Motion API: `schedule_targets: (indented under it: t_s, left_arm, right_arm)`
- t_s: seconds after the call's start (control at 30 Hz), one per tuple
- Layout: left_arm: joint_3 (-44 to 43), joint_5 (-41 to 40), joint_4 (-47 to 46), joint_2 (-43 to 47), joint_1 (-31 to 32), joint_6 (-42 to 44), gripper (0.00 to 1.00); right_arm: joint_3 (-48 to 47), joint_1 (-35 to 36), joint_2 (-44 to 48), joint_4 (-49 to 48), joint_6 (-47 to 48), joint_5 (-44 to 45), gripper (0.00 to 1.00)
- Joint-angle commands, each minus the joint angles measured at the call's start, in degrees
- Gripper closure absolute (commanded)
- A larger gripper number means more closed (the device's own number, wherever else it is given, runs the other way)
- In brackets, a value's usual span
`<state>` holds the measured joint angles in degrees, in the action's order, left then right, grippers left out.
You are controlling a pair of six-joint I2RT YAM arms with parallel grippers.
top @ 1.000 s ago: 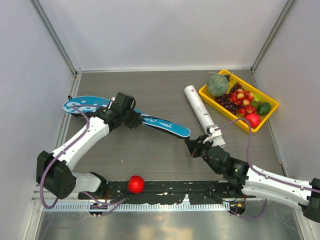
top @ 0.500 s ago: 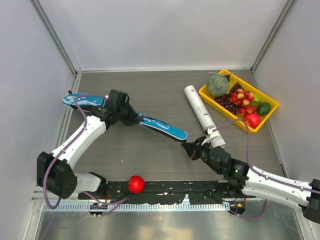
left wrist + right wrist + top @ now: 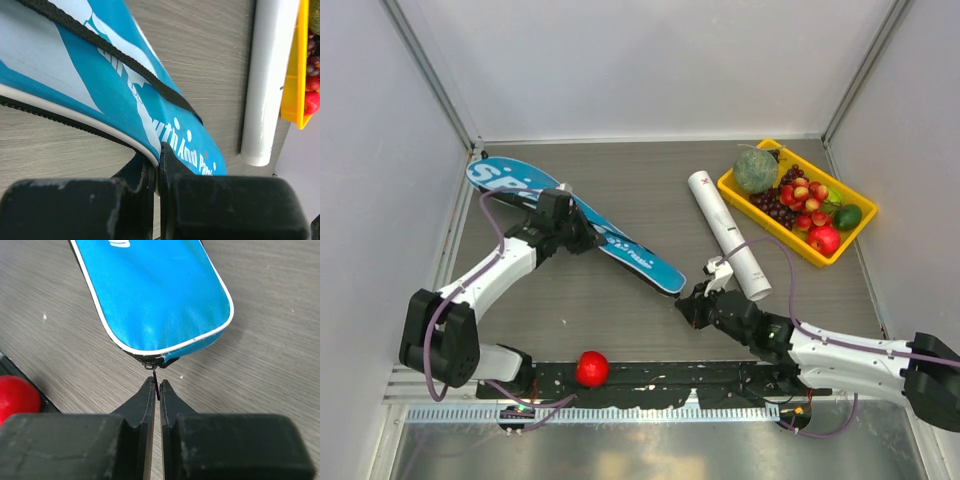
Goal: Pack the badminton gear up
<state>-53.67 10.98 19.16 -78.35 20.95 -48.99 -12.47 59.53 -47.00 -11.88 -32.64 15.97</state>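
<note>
The long blue racket cover (image 3: 640, 262) lies slanted across the table, wide end at the far left, narrow end near the middle. My left gripper (image 3: 585, 235) is shut on the cover's piped edge (image 3: 150, 152) about halfway along. My right gripper (image 3: 682, 305) sits just off the narrow end (image 3: 155, 295). Its jaws stand a thin slit apart, with the black zipper pull (image 3: 156, 377) gripped between the fingertips. The white cardboard tube (image 3: 725, 232) lies on the table to the right of the cover, also in the left wrist view (image 3: 272, 75).
A yellow tray (image 3: 725, 185) of fruit stands at the back right, its rim beside the tube (image 3: 291, 65). A red ball (image 3: 591, 368) rests on the black rail at the near edge, seen low left in the right wrist view (image 3: 17, 395). White walls enclose the table.
The left gripper swung the cover, wide end toward the far left corner, narrow end nearer and leftward. My right gripper followed to the left, and its jaws eased slightly apart.
</note>
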Motion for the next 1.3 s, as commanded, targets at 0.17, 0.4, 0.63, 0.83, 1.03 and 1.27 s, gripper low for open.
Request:
schedule_targets:
  t_s: [0.17, 0.4, 0.63, 0.83, 1.03, 1.27]
  left_arm:
    - [16.6, -6.8, -24.4, 5.7, -0.6, -15.4, 1.0]
    - [21.8, -14.4, -28.5, 5.7, 0.2, -24.6, 1.0]
    - [22.3, -17.0, -25.6, 8.5, 2.9, -28.0, 0.46]
    - [17.1, -19.8, -15.0, 17.2, 3.7, -22.3, 0.03]
    - [8.9, -14.8, -8.4, 24.4, 3.7, -5.1, 0.01]
    - [5.9, 7.5, -6.3, 34.0, 3.7, 13.6, 0.0]
  right_arm:
    - [-1.1, -2.9, -2.2, 5.8, -4.8, 13.7, 0.87]
    - [-4.7, -10.2, -9.0, 3.2, 0.5, 13.5, 0.77]
    - [-11.9, -12.6, -11.6, 10.4, 4.6, 10.5, 0.57]
    - [-17.2, -12.7, 0.8, 21.6, 10.1, 6.8, 0.24]
    - [-25.8, -12.7, 9.2, 35.8, 13.1, 5.4, 0.04]
    - [-32.9, -12.6, 16.6, 45.0, 12.2, 8.2, 0.05]
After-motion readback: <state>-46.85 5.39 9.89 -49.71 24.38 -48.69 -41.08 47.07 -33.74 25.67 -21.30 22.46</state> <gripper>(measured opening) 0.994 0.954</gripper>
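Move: The left hand still grips the near edge of the raised racket bag; the table spot for the bag's middle lies about 10 cm below this hand, 4 cm left and 1 cm ahead. From the right hand, whose tips are at the zip pull, that spot is some 14 cm ahead, 26 cm left and 6 cm down. The narrow bag end is about 5 cm ahead and 4 cm left, roughly level; the white tube is some 15 cm ahead, 11 cm right and 4 cm lower. Down first: the left hand lowers the bag about 6.5 cm, easing left and turning some 25 degrees counter-clockwise, then opens wide, releases the edge and climbs fast, fingertips tilting up. The right hand sinks a little while swinging forward and right past the narrow end, opens clear of the zip pull, then rises steeply too, drifting back and right. ##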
